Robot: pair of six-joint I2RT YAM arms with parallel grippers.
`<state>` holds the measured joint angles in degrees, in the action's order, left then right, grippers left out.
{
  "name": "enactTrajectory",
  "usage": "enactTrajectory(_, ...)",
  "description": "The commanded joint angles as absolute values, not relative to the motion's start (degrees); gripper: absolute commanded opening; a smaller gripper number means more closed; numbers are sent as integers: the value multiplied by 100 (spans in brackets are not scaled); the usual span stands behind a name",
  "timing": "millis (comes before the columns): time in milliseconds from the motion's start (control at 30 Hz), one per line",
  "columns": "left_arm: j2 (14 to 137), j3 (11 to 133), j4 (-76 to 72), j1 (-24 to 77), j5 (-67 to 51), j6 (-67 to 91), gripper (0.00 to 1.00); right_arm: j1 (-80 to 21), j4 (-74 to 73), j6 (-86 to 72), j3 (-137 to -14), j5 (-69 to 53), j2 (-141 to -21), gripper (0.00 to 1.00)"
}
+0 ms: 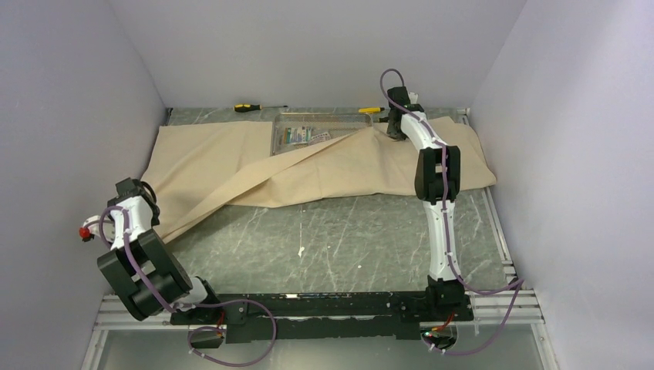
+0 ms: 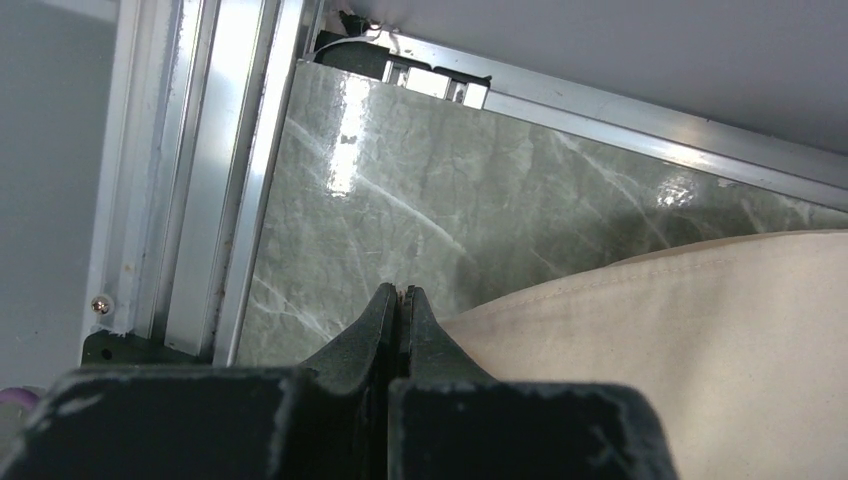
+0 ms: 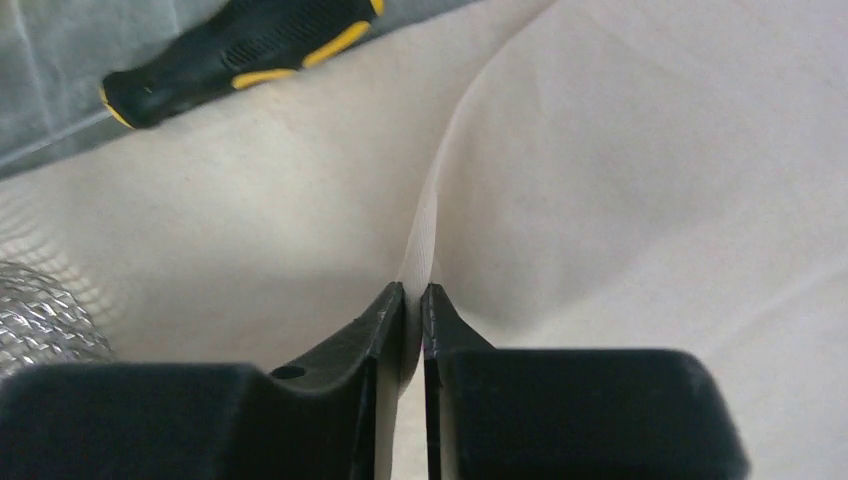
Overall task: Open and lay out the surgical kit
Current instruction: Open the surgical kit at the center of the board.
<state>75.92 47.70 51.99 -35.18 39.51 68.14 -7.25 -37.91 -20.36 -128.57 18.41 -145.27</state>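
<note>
The beige wrap cloth point(image 1: 231, 158) lies spread over the far half of the table, with a long fold running from the tray toward the left arm. The wire-mesh tray point(image 1: 279, 132) shows partly uncovered, with printed packets point(image 1: 305, 135) inside. My right gripper point(image 1: 395, 129) point(image 3: 413, 288) is shut on a raised fold of the cloth point(image 3: 620, 180) beside the tray's mesh corner point(image 3: 40, 315). My left gripper point(image 1: 148, 193) point(image 2: 401, 290) is shut at the cloth's left edge point(image 2: 680, 330), with a thin sliver of fabric between its tips. No clamps or tweezers are visible.
Two yellow-and-black screwdrivers lie at the back, one point(image 1: 251, 107) left of the tray and one point(image 1: 370, 110) point(image 3: 240, 45) by the right gripper. Grey walls close in on both sides. An aluminium rail point(image 2: 200, 170) borders the marble tabletop point(image 1: 332, 239).
</note>
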Motion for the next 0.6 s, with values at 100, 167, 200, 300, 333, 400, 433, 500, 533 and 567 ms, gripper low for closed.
enactTrajectory(100,7743,5159,5095,-3560,4278,6582,0,-697,-4717,-2366,-12908,2656,-13709,0)
enactTrajectory(167,7795,5342,5212,-3560,4372,6478,0,-703,-4994,-2481,-12843,2755,-13533,0)
enactTrajectory(200,7841,5458,5205,-3560,4415,6290,0,-687,-5152,-2584,-12714,2808,-13391,0)
enactTrajectory(300,7942,5743,5190,-3566,4450,5753,0,-640,-5519,-2981,-11897,2700,-12757,0)
enactTrajectory(333,7937,5736,5097,-3576,4370,5565,0,-625,-5504,-3080,-11432,2676,-12494,0)
enactTrajectory(400,7898,5602,5003,-3602,4182,5466,0,-568,-5436,-3329,-10386,2656,-11835,0)
enactTrajectory(433,7886,5535,4975,-3630,4048,5466,0,-530,-5392,-3440,-9992,2636,-11589,0)
enactTrajectory(500,7897,5451,4943,-3662,3839,5475,0,-476,-5311,-3658,-9244,2608,-11078,0)
enactTrajectory(533,7930,5437,4965,-3677,3775,5484,0,-462,-5263,-3776,-8860,2546,-10842,0)
enactTrajectory(567,7971,5452,5003,-3682,3759,5484,0,-450,-5210,-3849,-8544,2505,-10600,0)
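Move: A crease of the tan wrap already stands between the right fingers. From there the tray's middle lies about 25 cm to the left and level with it, and the black screwdriver some 7 cm farther out and 2 cm left. The left hand still holds the wrap's near-left corner; the tray is roughly 40 cm ahead of that hand, 46 cm to its right and 5 cm lower. Right fingers shut on the wrap fold and drag it back about 17 cm, rising; left keeps hold. ##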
